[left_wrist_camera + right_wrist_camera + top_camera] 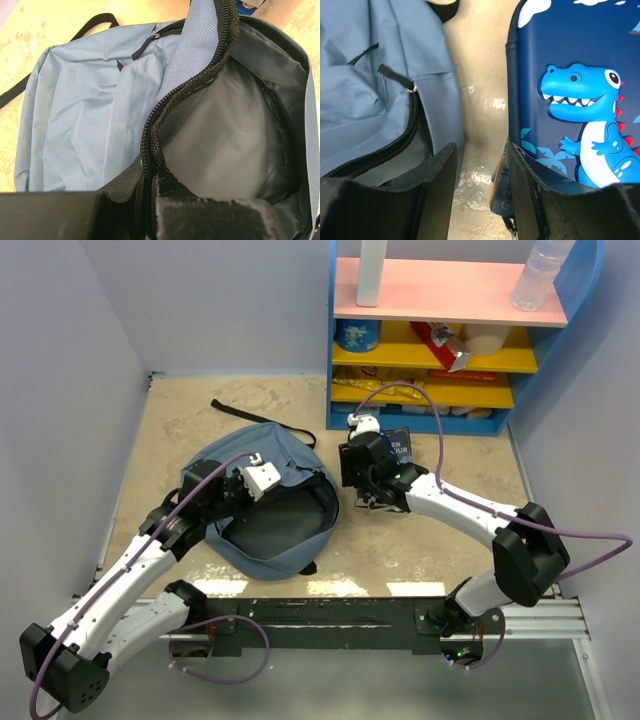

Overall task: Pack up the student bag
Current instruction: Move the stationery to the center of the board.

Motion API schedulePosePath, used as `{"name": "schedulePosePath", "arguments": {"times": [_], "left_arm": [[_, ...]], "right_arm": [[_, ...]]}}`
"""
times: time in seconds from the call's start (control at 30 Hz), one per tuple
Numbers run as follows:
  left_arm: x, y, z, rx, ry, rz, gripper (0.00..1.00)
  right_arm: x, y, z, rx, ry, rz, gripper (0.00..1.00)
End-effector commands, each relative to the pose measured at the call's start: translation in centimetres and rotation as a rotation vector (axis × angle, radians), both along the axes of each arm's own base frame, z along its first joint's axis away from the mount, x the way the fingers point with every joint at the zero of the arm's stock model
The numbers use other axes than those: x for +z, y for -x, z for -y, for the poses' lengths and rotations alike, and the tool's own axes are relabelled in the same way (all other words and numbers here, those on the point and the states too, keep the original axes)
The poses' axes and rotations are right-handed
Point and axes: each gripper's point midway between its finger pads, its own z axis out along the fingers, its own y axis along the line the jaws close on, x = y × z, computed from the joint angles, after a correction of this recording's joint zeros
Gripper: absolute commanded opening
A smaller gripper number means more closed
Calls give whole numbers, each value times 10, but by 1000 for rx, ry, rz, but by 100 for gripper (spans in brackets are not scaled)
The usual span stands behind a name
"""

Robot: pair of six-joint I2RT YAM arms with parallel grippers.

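The student bag (262,502) is a slate-blue backpack lying on the table left of centre, its mouth open on a dark lining (230,150). My left gripper (150,175) is shut on the bag's black zipper edge (200,85) and holds that rim up; from above the left gripper (243,483) sits over the bag's upper left. My right gripper (362,480) is just right of the bag. In the right wrist view the right gripper (480,160) stands open over bare table, the bag (365,85) outside its left finger. A navy dinosaur case (580,100) lies by its right finger. A thin book corner (501,192) pokes into the gap.
A blue shelf unit (450,290) with a pink top and yellow shelves stands at the back right, holding a clear bottle (540,275), a white cylinder (370,270) and packets. The bag's black strap (235,410) trails toward the back. Walls close in left and right.
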Motion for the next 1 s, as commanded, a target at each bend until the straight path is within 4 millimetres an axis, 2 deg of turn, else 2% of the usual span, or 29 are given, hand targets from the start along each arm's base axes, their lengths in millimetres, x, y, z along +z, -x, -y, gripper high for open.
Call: {"name": "schedulePosePath", "arguments": {"times": [0.0,0.23,0.47,0.57,0.63,0.73,0.77,0.8,0.83,0.87,0.97], "left_arm": [[12,-7,-1,16,20,57,0],[13,-6,-1,10,20,57,0],[13,-6,1,1,24,53,0],[13,-6,1,0,22,54,0],[13,-6,1,0,20,52,0],[13,-5,2,-7,20,51,0],[13,-5,2,-7,20,51,0],[14,-5,2,-10,22,51,0],[13,-5,2,-11,22,50,0],[14,-5,3,-13,23,51,0],[14,-5,3,-15,21,49,0]], "right_arm": [[27,-10,7,-41,-58,67,49],[16,-14,33,-78,-34,36,49],[12,-9,41,-78,-31,25,53],[27,-5,36,-53,-80,40,61],[45,-4,42,-79,-85,73,64],[64,-3,59,-144,-70,104,87],[71,-1,63,-157,-78,114,99],[74,2,66,-174,-93,115,99],[90,6,73,-198,-118,154,99],[95,8,78,-217,-126,170,99],[97,10,100,-301,-139,179,99]]}}
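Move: Just to the right of the right hand's half-closed fingers lies the stationery, the blue dinosaur case, its middle about 6 cm to the right, 1 cm ahead and 2 cm below. The board under it is centred some 7 cm to the right, level fore and aft, 4 cm down. The backpack's middle is roughly 19 cm to the left and 6 cm back, at about the hand's height. From the left hand, the stationery is some 27 cm to the right, 8 cm ahead and 7 cm lower. Pushing sideways with its right finger against the stationery's left edge, the right hand travels about 4 cm to the right, staying low and easing first slightly forward, then back. It then spreads its half-open fingers wide and lifts off some 7 cm, drifting another 3 cm right and a little back. The left hand stays put and keeps its pinch on the backpack's zipped rim. ##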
